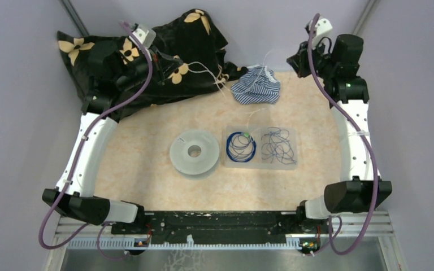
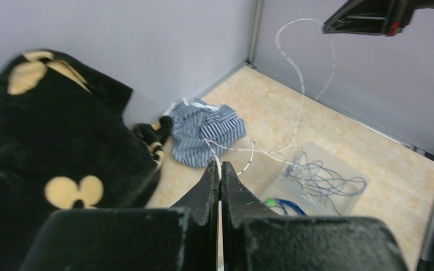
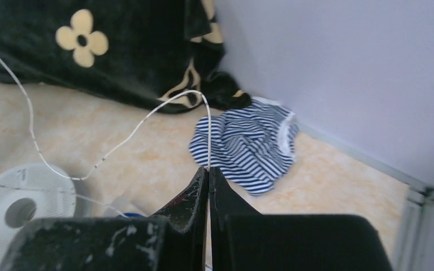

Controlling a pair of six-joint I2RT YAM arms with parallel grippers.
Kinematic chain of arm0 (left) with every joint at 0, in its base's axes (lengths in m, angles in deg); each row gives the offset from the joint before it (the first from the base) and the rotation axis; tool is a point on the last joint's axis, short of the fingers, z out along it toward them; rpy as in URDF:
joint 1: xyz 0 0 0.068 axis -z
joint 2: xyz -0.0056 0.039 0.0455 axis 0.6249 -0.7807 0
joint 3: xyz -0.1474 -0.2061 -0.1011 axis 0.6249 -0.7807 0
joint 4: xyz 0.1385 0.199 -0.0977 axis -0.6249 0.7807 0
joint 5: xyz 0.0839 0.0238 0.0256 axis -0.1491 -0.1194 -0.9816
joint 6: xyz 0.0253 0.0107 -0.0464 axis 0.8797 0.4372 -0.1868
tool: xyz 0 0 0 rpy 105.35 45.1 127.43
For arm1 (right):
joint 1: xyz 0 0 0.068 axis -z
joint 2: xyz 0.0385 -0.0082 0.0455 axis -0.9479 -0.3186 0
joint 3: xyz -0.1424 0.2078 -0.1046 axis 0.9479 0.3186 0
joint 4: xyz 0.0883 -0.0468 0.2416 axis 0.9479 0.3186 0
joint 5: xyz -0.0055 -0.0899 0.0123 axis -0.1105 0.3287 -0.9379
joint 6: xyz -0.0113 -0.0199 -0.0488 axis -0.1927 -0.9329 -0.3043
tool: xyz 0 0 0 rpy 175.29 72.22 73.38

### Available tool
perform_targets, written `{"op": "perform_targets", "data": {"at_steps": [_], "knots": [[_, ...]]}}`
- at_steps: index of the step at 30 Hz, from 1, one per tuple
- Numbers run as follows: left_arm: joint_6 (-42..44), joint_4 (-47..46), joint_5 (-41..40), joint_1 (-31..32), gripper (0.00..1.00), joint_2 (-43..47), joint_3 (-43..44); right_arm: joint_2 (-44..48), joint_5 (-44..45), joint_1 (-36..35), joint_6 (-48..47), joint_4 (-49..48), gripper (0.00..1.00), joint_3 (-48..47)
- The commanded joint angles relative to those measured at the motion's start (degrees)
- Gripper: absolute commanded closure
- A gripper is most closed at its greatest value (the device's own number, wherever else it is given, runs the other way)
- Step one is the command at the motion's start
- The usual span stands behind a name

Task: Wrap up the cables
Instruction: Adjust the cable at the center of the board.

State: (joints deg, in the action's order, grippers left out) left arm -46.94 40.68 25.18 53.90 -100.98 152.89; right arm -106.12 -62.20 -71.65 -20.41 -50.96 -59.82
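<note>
A whitish cable (image 1: 206, 70) hangs slack between my two grippers. Over the black cloth at the back left, my left gripper (image 2: 221, 165) is shut on one end of it. My right gripper (image 3: 209, 168), raised at the back right (image 1: 295, 59), is shut on the other end. In the left wrist view the whitish cable (image 2: 302, 84) loops up toward the right gripper (image 2: 367, 16). A dark blue ring-like coil (image 1: 231, 153) with a green bit and a loose blue tangle (image 1: 278, 145) lie side by side in the middle of the table.
A clear flat tray (image 1: 260, 165) lies under the coil and tangle. A pale round spool (image 1: 194, 152) sits left of it. A black floral cloth (image 1: 113, 56) fills the back left, and a crumpled striped cloth (image 1: 256, 86) lies at the back centre. Walls enclose three sides.
</note>
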Motion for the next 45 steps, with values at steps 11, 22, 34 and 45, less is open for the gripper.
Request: {"op": "perform_targets", "data": {"at_steps": [11, 22, 34, 45], "knots": [[13.3, 2.3, -17.5, -0.5, 1.00, 0.1, 6.9, 6.2, 25.9, 1.0, -8.2, -6.0, 1.00, -6.2], [18.1, 0.0, -21.6, -0.5, 1.00, -1.9, 3.9, 4.1, 31.7, 1.0, -13.4, -11.2, 1.00, -3.1], [0.3, -4.0, -3.5, 3.7, 1.00, -4.1, -0.1, 1.6, 36.2, 1.0, -18.3, -24.2, 1.00, 17.0], [-4.5, -5.6, -4.4, 13.2, 1.00, -16.7, 4.3, -15.7, 41.5, 1.0, -22.3, -29.9, 1.00, 18.7]]}}
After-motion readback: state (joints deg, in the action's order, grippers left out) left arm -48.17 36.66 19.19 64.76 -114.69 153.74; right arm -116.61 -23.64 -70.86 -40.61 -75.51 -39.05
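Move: Out from the left hand, its clear target patch of bare board, between the striped cloth and the tray, lies about 11 cm ahead, 12 cm right and 45 cm below. The cloth is some 22 cm ahead and 23 cm right, the tray 4 cm back and 24 cm right, both about 44 cm down. From the right hand, that patch lies about 5 cm ahead, 18 cm left and 39 cm below; the cloth is 16 cm ahead, 6 cm left. Keeping the white cable pinched in both shut grippers, the hands first lift and spread, the left rising 5 cm while easing left and forward, the right rising 8 cm and going right. Then both sink: the left sweeps about 14 cm right towards the bare patch, while the right drops some 24 cm, reaching forward and farther right, its wrist turned 30 degrees clockwise and its left side rolled down. ##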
